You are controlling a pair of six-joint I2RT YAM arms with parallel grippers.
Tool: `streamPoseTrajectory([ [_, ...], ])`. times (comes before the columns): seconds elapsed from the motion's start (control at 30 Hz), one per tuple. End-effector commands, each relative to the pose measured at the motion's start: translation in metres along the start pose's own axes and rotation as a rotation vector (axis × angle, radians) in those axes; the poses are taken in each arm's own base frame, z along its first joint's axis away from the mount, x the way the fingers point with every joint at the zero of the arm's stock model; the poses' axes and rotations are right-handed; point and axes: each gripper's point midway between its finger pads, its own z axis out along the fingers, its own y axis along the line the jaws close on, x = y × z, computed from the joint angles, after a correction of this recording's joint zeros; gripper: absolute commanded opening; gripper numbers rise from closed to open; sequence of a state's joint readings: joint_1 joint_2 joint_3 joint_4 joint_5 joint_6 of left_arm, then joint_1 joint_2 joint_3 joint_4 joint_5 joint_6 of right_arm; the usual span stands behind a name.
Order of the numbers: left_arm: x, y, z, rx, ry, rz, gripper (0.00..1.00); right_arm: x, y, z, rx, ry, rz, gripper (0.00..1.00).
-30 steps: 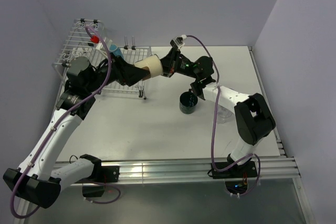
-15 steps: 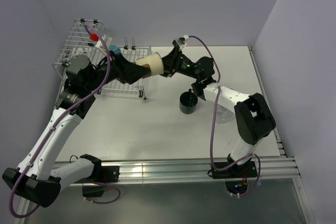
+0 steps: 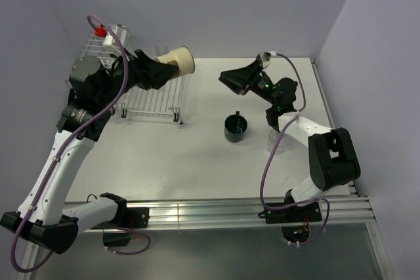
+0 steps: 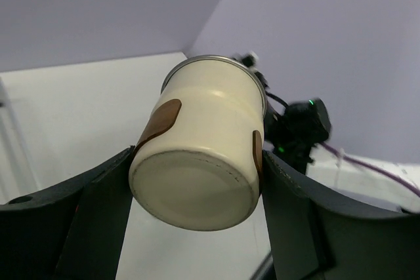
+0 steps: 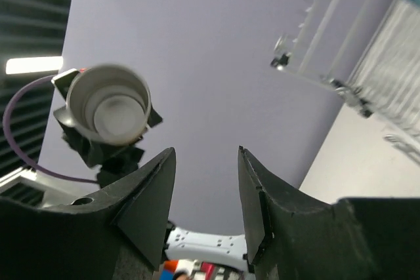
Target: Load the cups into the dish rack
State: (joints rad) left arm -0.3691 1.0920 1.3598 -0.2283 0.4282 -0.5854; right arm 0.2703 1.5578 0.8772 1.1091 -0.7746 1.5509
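My left gripper [image 3: 169,69] is shut on the tan-brown cup [image 3: 180,61], gripping it by its sides and holding it on its side in the air over the dish rack's [image 3: 148,100] right end. The left wrist view shows the cup's base [image 4: 194,191] between the two fingers. My right gripper [image 3: 228,78] hangs open and empty to the right of the cup, apart from it. In the right wrist view the cup [image 5: 109,105] shows mouth-on, beyond the open gripper [image 5: 207,162]. A dark teal mug [image 3: 235,127] stands upright on the table.
A clear tumbler [image 3: 279,141] stands on the table, right of the teal mug and under the right forearm. A pale tumbler [image 3: 120,33] sits in the rack's tall left part. The rack's wires [image 5: 336,84] show at the upper right of the right wrist view. Walls close in behind and on both sides.
The right gripper opened, let go of the tan-brown cup and drew back to the right. The left arm carried the cup up and back towards the rack.
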Motion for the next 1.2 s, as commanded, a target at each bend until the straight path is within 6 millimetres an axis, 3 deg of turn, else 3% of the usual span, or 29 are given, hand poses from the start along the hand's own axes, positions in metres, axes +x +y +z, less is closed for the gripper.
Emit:
streamPoseTrajectory([
  [0.0, -0.040, 0.029, 0.008, -0.177, -0.099, 0.053, 0.00, -0.014, 0.016, -0.014, -0.016, -0.069, -0.089, 0.51],
  [0.03, -0.057, 0.031, 0.008, -0.219, -0.132, 0.062, 0.00, -0.014, 0.013, -0.016, 0.013, -0.070, -0.086, 0.50],
  [0.07, -0.053, 0.052, 0.021, -0.288, -0.108, 0.059, 0.00, -0.013, 0.012, -0.015, 0.031, -0.068, -0.096, 0.51],
  [0.13, -0.053, 0.085, 0.026, -0.441, -0.096, 0.054, 0.00, -0.011, 0.006, -0.015, 0.114, -0.063, -0.149, 0.51],
  [0.17, -0.055, 0.096, 0.041, -0.467, -0.078, 0.054, 0.00, -0.011, 0.003, -0.014, 0.151, -0.074, -0.170, 0.51],
  [0.2, -0.055, 0.109, 0.048, -0.515, -0.066, 0.067, 0.00, -0.015, 0.008, -0.011, 0.179, -0.076, -0.278, 0.51],
  [0.23, -0.065, 0.116, 0.049, -0.568, -0.079, 0.079, 0.00, -0.011, 0.000, -0.017, 0.275, -0.070, -0.273, 0.51],
  [0.27, -0.050, 0.142, 0.067, -0.619, -0.023, 0.085, 0.00, -0.012, -0.001, -0.018, 0.320, -0.078, -0.312, 0.52],
  [0.3, -0.047, 0.153, 0.074, -0.650, -0.007, 0.091, 0.00, -0.020, 0.005, -0.016, 0.361, -0.112, -0.423, 0.52],
  [0.37, -0.042, 0.184, 0.090, -0.745, 0.033, 0.114, 0.00, -0.015, 0.005, -0.025, 0.458, -0.109, -0.466, 0.52],
  [0.4, -0.039, 0.194, 0.097, -0.768, 0.047, 0.122, 0.00, -0.018, 0.008, -0.025, 0.486, -0.122, -0.532, 0.53],
  [0.43, -0.048, 0.195, 0.099, -0.786, 0.036, 0.134, 0.00, -0.014, 0.007, -0.030, 0.523, -0.110, -0.541, 0.52],
  [0.47, -0.032, 0.222, 0.109, -0.852, 0.081, 0.144, 0.00, -0.013, 0.008, -0.031, 0.540, -0.106, -0.557, 0.52],
  [0.53, -0.023, 0.242, 0.123, -0.898, 0.114, 0.159, 0.00, -0.009, 0.000, -0.038, 0.602, -0.091, -0.598, 0.52],
  [0.7, -0.006, 0.281, 0.136, -1.011, 0.148, 0.241, 0.00, 0.000, -0.011, -0.049, 0.683, -0.078, -0.650, 0.52],
  [0.83, 0.023, 0.311, 0.145, -1.055, 0.207, 0.262, 0.00, 0.006, -0.021, -0.053, 0.716, -0.058, -0.653, 0.52],
  [1.17, 0.068, 0.348, 0.158, -1.076, 0.300, 0.279, 0.00, 0.015, -0.032, -0.054, 0.729, -0.032, -0.642, 0.52],
])
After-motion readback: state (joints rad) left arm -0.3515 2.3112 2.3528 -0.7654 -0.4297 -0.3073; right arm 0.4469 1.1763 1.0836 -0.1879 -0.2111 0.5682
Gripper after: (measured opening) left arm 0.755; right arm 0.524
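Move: From the left hand, which holds the cream cup, the free spot at the dish rack's far right is about 30 cm ahead, 6 cm left and 29 cm down; the blue mug stands some 10 cm left of that spot, and the rack's right rail runs 14 cm ahead and 2 cm left of the hand. For the empty right hand, the dark mug lies roughly 3 cm back, 7 cm right and 29 cm below; the clear glass 9 cm back, 23 cm right. Keeping its grip on the cream cup, the left hand rises slightly, then swings about 29 cm forward, some 25 cm down and a little left over the rack beside the blue mug, turning left and tipping the cup's mouth forward and down. The empty, half-open right hand shifts right, bobs and sinks about 5 cm towards the dark mug, its fingers tipping below level. ##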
